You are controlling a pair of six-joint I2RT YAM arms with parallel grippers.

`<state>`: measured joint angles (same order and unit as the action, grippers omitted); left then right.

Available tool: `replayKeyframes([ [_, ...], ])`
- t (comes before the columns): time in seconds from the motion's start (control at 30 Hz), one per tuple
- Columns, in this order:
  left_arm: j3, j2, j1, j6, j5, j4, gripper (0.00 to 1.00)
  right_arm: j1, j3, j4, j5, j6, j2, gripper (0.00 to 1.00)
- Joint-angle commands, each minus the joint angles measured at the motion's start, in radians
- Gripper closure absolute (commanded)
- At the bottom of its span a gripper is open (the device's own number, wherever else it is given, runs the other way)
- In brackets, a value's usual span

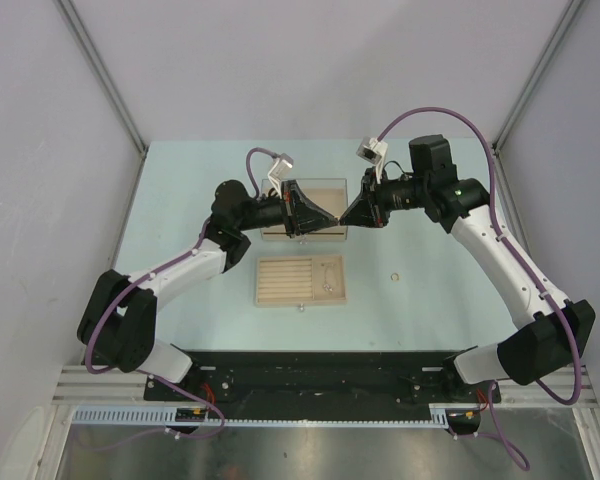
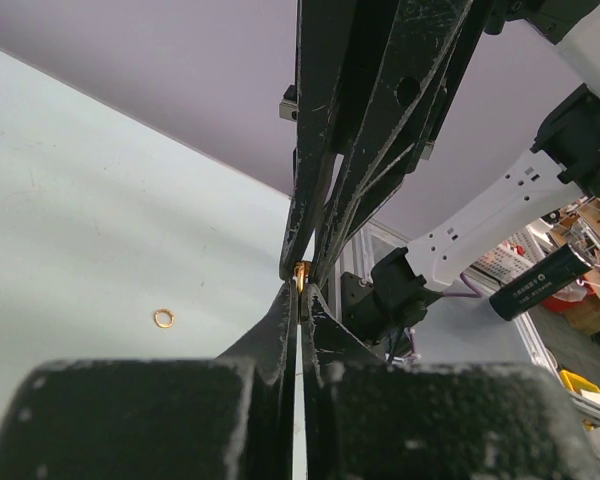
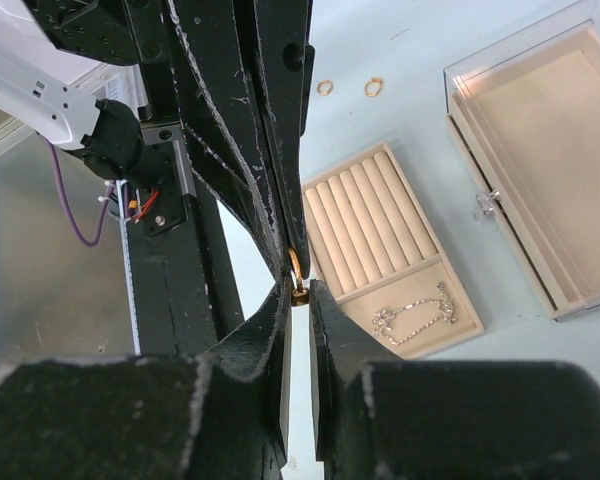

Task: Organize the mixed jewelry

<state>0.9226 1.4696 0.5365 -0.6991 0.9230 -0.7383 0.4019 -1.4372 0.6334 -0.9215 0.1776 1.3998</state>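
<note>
My left gripper [image 2: 300,290] is shut on a small gold ring [image 2: 302,275], gripped edge-on at its very tips. Both grippers meet tip to tip above the table, the left one [image 1: 334,222] facing the right one [image 1: 346,220]. My right gripper [image 3: 300,296] has its jaws a narrow gap apart around the lower part of that ring [image 3: 296,275]. The ring touches both fingers. A silvery chain [image 3: 415,318] lies in the beige slotted tray [image 3: 380,210]. Two loose gold rings [image 3: 325,88] [image 3: 373,87] lie beyond the tray.
A clear-walled beige box [image 3: 540,150] with a small knob [image 3: 488,200] stands beside the tray, under the meeting grippers [image 1: 305,183]. Another gold ring [image 1: 393,277] lies on the table right of the tray [image 1: 280,282], and it also shows in the left wrist view [image 2: 163,318].
</note>
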Motion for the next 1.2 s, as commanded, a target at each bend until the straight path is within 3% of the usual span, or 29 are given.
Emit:
replayKeyframes([
  [0.0,-0.002,-0.017,0.006,0.015,-0.007,-0.010,0.97,0.008,-0.002,-0.006,0.007,0.005,-0.013,1.00],
  [0.23,-0.004,-0.045,0.006,0.069,-0.053,0.071,0.60,0.005,-0.003,0.011,0.050,0.017,-0.035,1.00],
  [0.33,-0.004,-0.063,0.002,0.098,-0.069,0.097,0.51,0.005,-0.002,0.018,0.073,0.023,-0.041,1.00],
  [0.5,-0.025,-0.110,-0.042,0.116,-0.085,0.103,0.44,0.006,-0.005,0.034,0.139,0.039,-0.044,1.00],
  [0.63,-0.044,-0.152,-0.116,0.125,-0.111,0.144,0.32,0.047,-0.003,0.040,0.257,0.063,-0.039,1.00],
  [0.9,0.001,-0.160,-0.373,0.202,-0.208,0.382,0.16,0.284,-0.005,0.019,0.634,0.132,0.068,1.00],
  [1.17,-0.013,-0.081,-0.595,0.256,-0.171,0.519,0.07,0.463,-0.005,-0.060,0.878,0.223,0.228,1.00],
])
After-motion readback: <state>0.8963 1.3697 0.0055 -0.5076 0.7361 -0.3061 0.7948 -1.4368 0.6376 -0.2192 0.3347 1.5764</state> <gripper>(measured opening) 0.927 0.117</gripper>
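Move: The gold ring is pinched where my two hands meet, right at my left fingertips. From my right hand the tray's middle lies some 28 cm below, about 8 cm to the left and 4 cm ahead; its necklace compartment is also 4 cm ahead but only 1 cm left. The clear box stands roughly 19 cm ahead and 7 cm left, the loose ring about 5 cm ahead and 16 cm right. The tray is likewise 8 cm left and 4 cm ahead of my left hand. I open my left fingers wide to let go of the gold ring and, after a slight dip, swing that hand away about 20 cm left and 13 cm forward, sinking a little and turning some 40 degrees counter-clockwise. My right hand keeps its pinch on the ring, barely creeps at first, then drops about 10 cm and goes 6 cm left towards the tray, its fingers tipping downward. ##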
